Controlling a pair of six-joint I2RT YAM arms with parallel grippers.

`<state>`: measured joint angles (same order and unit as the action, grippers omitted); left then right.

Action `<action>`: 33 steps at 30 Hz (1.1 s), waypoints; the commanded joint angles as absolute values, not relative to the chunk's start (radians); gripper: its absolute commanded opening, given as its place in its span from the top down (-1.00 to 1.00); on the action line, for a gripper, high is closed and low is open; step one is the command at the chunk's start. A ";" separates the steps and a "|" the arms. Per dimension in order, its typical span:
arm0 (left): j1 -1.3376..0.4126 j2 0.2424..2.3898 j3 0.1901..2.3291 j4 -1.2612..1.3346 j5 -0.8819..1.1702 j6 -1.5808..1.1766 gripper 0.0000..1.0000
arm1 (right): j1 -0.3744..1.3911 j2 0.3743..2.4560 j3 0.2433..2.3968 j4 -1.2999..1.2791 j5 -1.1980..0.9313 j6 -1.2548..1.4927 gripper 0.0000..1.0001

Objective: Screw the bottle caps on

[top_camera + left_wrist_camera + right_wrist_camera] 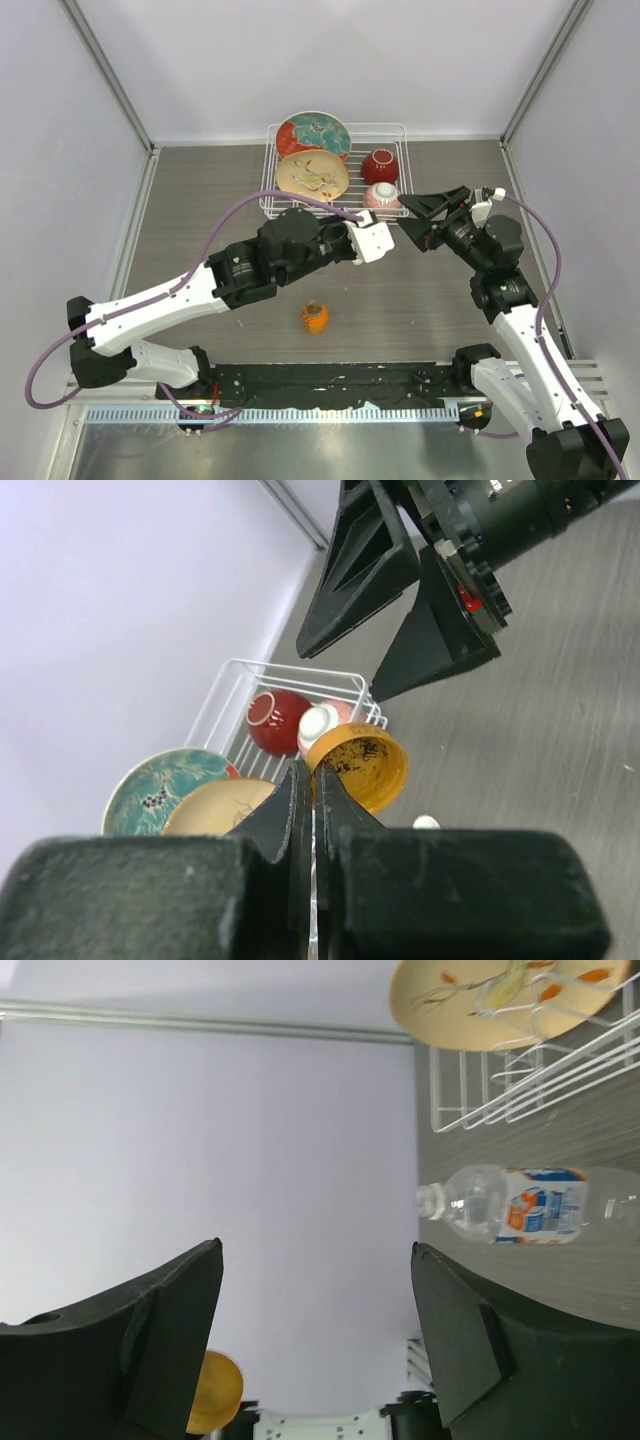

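Note:
My left gripper (312,772) is shut on the rim of the orange cap (360,765) and holds it up over the table's middle (388,236), its hollow side facing the wrist camera. Facing it a short way off, my right gripper (403,232) stands open and holds nothing. In the right wrist view the orange cap (215,1392) peeks out past the left finger. The squat orange bottle (315,317) stands uncapped near the front. The clear labelled bottle (520,1205), neck capped, shows only in the right wrist view. A small white cap (426,822) sits on the clear bottle.
A white wire rack (270,170) at the back holds a teal and red plate (313,133), a cream plate (313,175), a red bowl (380,165) and a pink bowl (382,195). White walls close in the table on three sides.

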<state>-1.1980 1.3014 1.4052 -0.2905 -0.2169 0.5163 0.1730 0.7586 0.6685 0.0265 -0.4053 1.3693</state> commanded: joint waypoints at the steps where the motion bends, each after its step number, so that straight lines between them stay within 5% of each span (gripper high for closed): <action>1: -1.207 1.227 1.319 -0.004 -0.186 0.613 1.00 | 0.173 0.738 0.669 0.370 -0.525 1.549 -0.64; 18: -1.244 1.299 1.177 0.388 -0.276 0.750 1.00 | 0.198 0.736 0.603 0.497 -0.577 1.651 -0.68; 33: -1.249 1.341 1.192 0.423 -0.307 0.742 1.00 | 0.250 0.762 0.606 0.584 -0.571 1.689 -0.67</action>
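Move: Just off the right hand's open jaws, the yellow cap in the left fingertips is about 5 cm back, 6 cm to the left and 5 cm above. From the right hand, the clear bottle stands about 16 cm left, 1 cm ahead and 21 cm below, the white cap 2 cm ahead, 6 cm left and 31 cm below. Counted from the left hand, the right jaws are roughly 6 cm ahead, 6 cm right and 5 cm below. Rising some 8 cm, the right hand also eases back and to its left, swinging counter-clockwise and tipping its fingertips up to bring its still wide-open jaws around the yellow cap. The left hand keeps its pinch on the cap and goes to meet it, up and right about 3 cm each, fingertips tilting up some 20 degrees. The right fingers don't close. ##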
